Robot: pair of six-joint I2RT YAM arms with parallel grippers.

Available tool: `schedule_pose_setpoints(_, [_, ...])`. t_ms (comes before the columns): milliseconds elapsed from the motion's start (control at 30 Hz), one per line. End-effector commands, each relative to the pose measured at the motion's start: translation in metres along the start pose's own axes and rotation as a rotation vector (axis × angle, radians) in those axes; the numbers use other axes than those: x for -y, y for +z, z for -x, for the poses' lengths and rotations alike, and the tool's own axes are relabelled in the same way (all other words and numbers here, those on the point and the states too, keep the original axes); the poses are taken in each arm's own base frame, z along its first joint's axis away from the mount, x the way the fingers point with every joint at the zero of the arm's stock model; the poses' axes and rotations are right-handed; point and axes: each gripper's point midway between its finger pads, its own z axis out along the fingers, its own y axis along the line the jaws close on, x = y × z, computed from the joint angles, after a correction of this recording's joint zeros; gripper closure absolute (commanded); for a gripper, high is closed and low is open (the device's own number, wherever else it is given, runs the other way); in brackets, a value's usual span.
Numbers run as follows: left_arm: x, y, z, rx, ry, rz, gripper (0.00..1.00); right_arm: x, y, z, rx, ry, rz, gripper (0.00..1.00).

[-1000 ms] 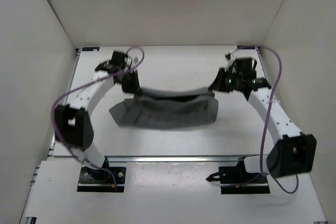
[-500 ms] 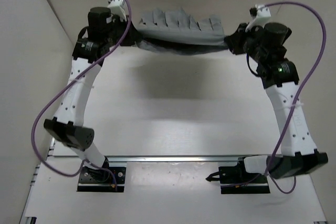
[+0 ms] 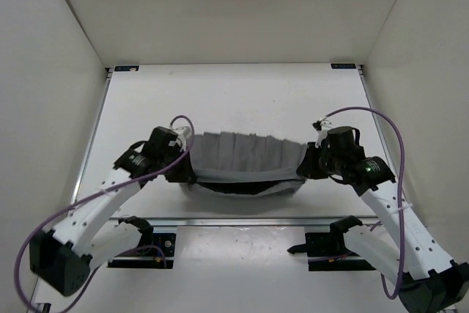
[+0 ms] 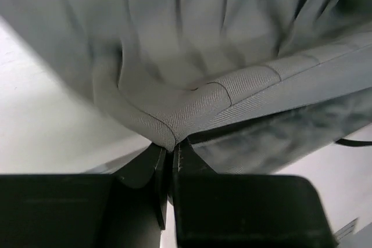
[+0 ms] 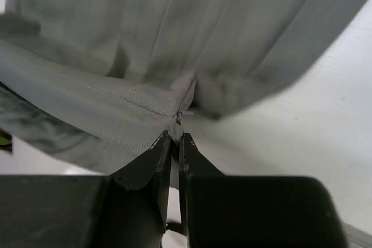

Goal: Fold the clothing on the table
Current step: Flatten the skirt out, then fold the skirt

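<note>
The grey clothing point(image 3: 245, 157) hangs stretched between both arms near the front of the white table point(image 3: 234, 100), pleated across its width, its lower edge sagging toward the aluminium rail. My left gripper point(image 3: 187, 170) is shut on the garment's left corner; in the left wrist view the hem point(image 4: 192, 108) is pinched at the left gripper point(image 4: 170, 146). My right gripper point(image 3: 306, 165) is shut on the right corner; in the right wrist view the seamed corner point(image 5: 168, 108) enters the closed tips of the right gripper point(image 5: 176, 136).
The aluminium rail point(image 3: 242, 220) runs along the near table edge, just below the hanging cloth. White walls enclose the table on the left, right and back. Purple cables point(image 3: 385, 137) loop off both arms.
Both arms swung the cloth from high at the back of the table down and forward to the front edge, both grips kept.
</note>
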Motion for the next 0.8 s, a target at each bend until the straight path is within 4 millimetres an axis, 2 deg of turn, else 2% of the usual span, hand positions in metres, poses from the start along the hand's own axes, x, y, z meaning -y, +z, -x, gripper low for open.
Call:
schedule_pose_setpoints(0, [-0.014,-0.026,0.013,0.129,-0.114,0.015,1.0,-0.008,-0.007,0.005,0.046,0.062,0.02,1.0])
schedule_pose_setpoints(33, [-0.019,-0.025,0.018,0.131,-0.122,0.009,1.0,-0.008,0.001,0.003,0.022,0.057,0.036,1.0])
schedule_pose_setpoints(100, [-0.023,-0.019,0.029,0.13,-0.125,0.014,1.0,0.002,0.01,0.011,0.027,0.092,0.026,1.0])
schedule_pose_setpoints(133, [-0.027,-0.008,0.033,0.102,-0.117,0.028,1.0,0.001,0.017,0.016,0.025,0.086,0.052,1.0])
schedule_pose_setpoints(167, [-0.032,0.002,0.042,0.083,-0.106,0.065,1.0,0.006,0.025,0.024,0.036,0.109,0.049,1.0])
schedule_pose_setpoints(200, [-0.031,0.002,0.056,0.099,-0.093,0.076,1.0,0.009,0.029,0.03,0.054,0.111,0.047,1.0])
schedule_pose_setpoints(233, [-0.036,0.012,0.067,0.077,-0.091,0.097,1.0,0.009,0.035,0.032,0.034,0.118,0.056,1.0])
schedule_pose_setpoints(300, [-0.047,0.037,0.077,0.016,-0.109,0.131,1.0,0.013,0.047,0.039,0.031,0.122,0.044,1.0])
schedule_pose_setpoints(333, [-0.051,0.041,0.086,0.026,-0.108,0.144,1.0,0.016,0.056,0.038,0.009,0.118,0.038,1.0])
schedule_pose_setpoints(400, [-0.06,0.062,0.09,-0.014,-0.116,0.165,1.0,0.022,0.071,0.039,-0.026,0.134,0.038,0.98])
schedule_pose_setpoints(433, [-0.062,0.065,0.095,-0.009,-0.12,0.176,1.0,0.021,0.075,0.042,-0.029,0.143,0.053,0.96])
schedule_pose_setpoints(467, [-0.065,0.071,0.098,-0.014,-0.13,0.176,1.0,0.023,0.081,0.044,-0.036,0.152,0.054,0.87])
schedule_pose_setpoints(500, [-0.068,0.077,0.099,-0.022,-0.143,0.169,1.0,0.026,0.087,0.044,-0.047,0.165,0.051,0.7])
schedule_pose_setpoints(533, [-0.067,0.081,0.103,-0.018,-0.149,0.151,0.94,0.028,0.09,0.055,-0.03,0.17,0.051,0.53])
schedule_pose_setpoints(567, [-0.069,0.082,0.107,-0.01,-0.156,0.145,0.81,0.029,0.09,0.065,-0.009,0.169,0.056,0.44])
schedule_pose_setpoints(600, [-0.066,0.082,0.114,0.008,-0.154,0.132,0.7,0.03,0.093,0.069,-0.004,0.171,0.058,0.31])
schedule_pose_setpoints(633, [-0.065,0.079,0.126,0.039,-0.141,0.129,0.47,0.031,0.091,0.081,0.028,0.177,0.06,0.17])
schedule_pose_setpoints(700, [-0.061,0.068,0.15,0.106,-0.124,0.132,0.02,0.031,0.084,0.102,0.083,0.155,0.066,0.07])
schedule_pose_setpoints(767, [-0.055,0.058,0.164,0.141,-0.099,0.12,0.01,0.033,0.079,0.109,0.114,0.133,0.063,0.06])
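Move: Both grippers already hold the skirt's waistband by its ends, in the air. The bare table for the left end lies about 11 cm ahead of the left gripper, 2 cm left and 9 cm below; that for the right end about 8 cm ahead of the right gripper, straight out, 13 cm below. The skirt's middle is some 14 cm inward of either gripper, 3 cm farther out and 5 cm lower. The metal rail runs roughly 12 cm behind the left gripper. Sweep both grippers forward and down together, carrying the waistband out over the table away from the rail: the left about 13 cm after a small lift, the right some 10 cm, each sinking 6 to 7 cm while the fingertips tip about 10 degrees towards straight down. Near the low point open both wide to let the waistband go, the right slightly first, then begin to rise. ##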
